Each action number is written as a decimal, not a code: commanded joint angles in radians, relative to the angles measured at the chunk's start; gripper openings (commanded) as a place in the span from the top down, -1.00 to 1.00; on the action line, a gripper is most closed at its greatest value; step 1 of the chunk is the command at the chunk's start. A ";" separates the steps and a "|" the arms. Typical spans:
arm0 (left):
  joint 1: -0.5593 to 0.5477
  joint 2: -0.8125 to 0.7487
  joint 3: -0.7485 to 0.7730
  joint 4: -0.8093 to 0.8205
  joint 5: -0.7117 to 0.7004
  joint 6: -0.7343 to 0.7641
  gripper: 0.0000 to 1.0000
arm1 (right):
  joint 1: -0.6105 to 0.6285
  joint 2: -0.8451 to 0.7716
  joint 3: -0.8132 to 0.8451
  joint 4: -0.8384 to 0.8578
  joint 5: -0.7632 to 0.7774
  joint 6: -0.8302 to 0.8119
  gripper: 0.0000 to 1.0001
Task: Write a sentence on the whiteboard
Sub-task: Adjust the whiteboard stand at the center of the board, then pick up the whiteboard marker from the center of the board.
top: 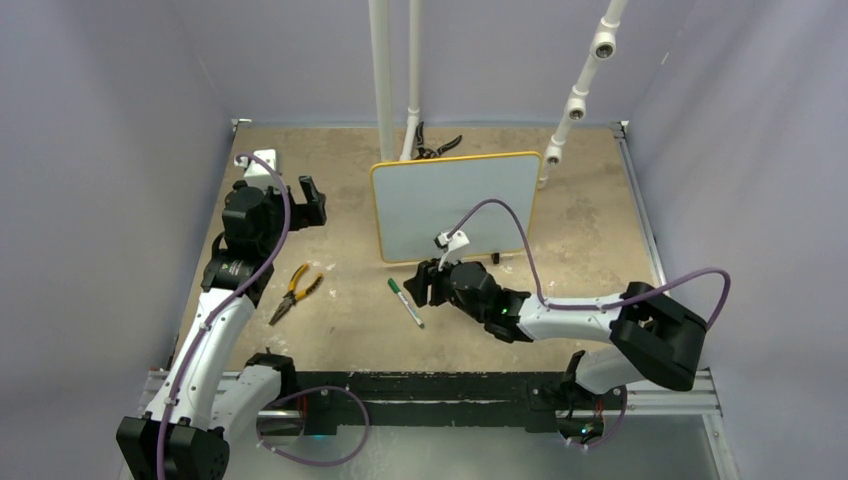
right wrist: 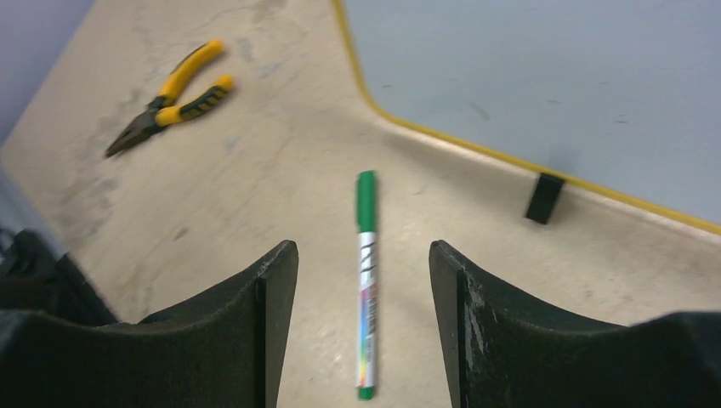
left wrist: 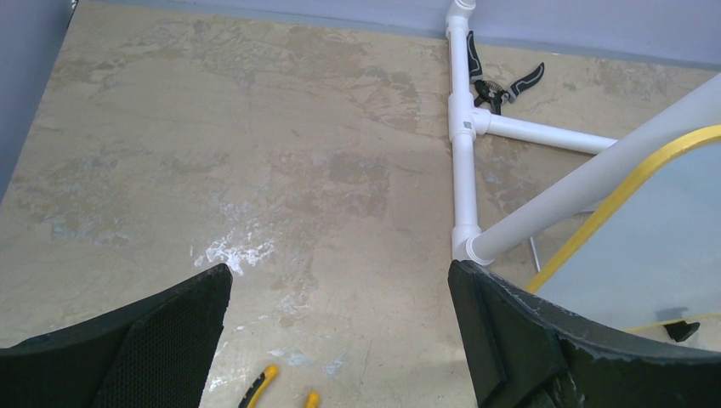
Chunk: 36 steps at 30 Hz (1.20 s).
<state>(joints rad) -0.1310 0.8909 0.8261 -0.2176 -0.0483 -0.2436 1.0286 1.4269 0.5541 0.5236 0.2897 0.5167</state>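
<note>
The whiteboard (top: 455,205), white with a yellow frame and black feet, stands upright at mid-table; its corner also shows in the left wrist view (left wrist: 655,246) and the right wrist view (right wrist: 553,76). The sentence is out of view: I see no lettering on the board face. A green-capped marker pen (top: 405,302) lies flat on the table in front of the board. My right gripper (top: 425,285) hovers above the table just right of it, open, the pen (right wrist: 366,280) not yet between the fingers. My left gripper (top: 310,200) is open and empty (left wrist: 340,276), left of the board.
Yellow-handled pliers (top: 293,292) lie on the table left of the pen, also visible in the right wrist view (right wrist: 170,93). Black-handled cutters (top: 435,148) rest behind the board by the white pipe frame (top: 383,70), whose base (left wrist: 463,127) runs along the table.
</note>
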 commanded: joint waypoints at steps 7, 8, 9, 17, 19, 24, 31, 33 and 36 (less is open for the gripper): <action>0.005 -0.008 -0.048 0.025 0.096 -0.030 -0.97 | 0.100 -0.008 0.030 -0.099 -0.073 0.007 -0.22; 0.005 -0.016 -0.060 0.022 0.100 -0.039 -0.97 | 0.105 0.003 0.036 -0.099 -0.070 0.013 -0.20; 0.005 -0.024 -0.071 0.018 0.108 -0.049 -0.97 | 0.109 0.015 0.043 -0.099 -0.064 0.019 -0.19; 0.005 -0.049 -0.104 -0.009 0.131 -0.057 -0.96 | 0.145 0.170 0.125 -0.139 -0.005 0.034 -0.02; 0.005 -0.037 -0.101 -0.007 0.136 -0.059 -0.96 | 0.156 0.202 0.152 -0.167 0.032 0.052 0.04; 0.005 -0.004 -0.098 -0.004 0.174 -0.057 -0.96 | 0.171 0.276 0.213 -0.285 0.142 0.120 0.19; 0.005 0.015 -0.098 0.004 0.248 -0.061 -0.96 | 0.186 0.317 0.248 -0.366 0.202 0.187 0.27; 0.005 0.012 -0.102 0.010 0.264 -0.062 -0.96 | 0.191 0.326 0.264 -0.391 0.215 0.202 0.33; 0.005 0.006 -0.105 0.011 0.282 -0.065 -0.96 | 0.198 0.346 0.289 -0.446 0.226 0.241 0.53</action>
<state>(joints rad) -0.1310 0.9070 0.7216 -0.2447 0.1780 -0.2962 1.2160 1.7363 0.8047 0.2024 0.4648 0.6819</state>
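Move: The marker lies on the table about 3 cm back and 4 cm to the left of the right hand, some 9 cm below it. The whiteboard's middle is roughly 11 cm ahead and 7 cm to the right of that hand, at about its height; the pliers lie around 23 cm left of the marker and 2 cm farther out. From the left hand, the marker is about 12 cm back, 22 cm to the right and 24 cm below. Towards the marker the right hand first draws back about 5 cm from the whiteboard's lower edge, drifting left, then sinks some 8 cm and edges forward a little, tipping down and rolling its left side lower while its fingers narrow to about half their gap around the barrel. The left hand, still wide open, sinks 5 to 6 cm and shifts right, turning slightly clockwise. ##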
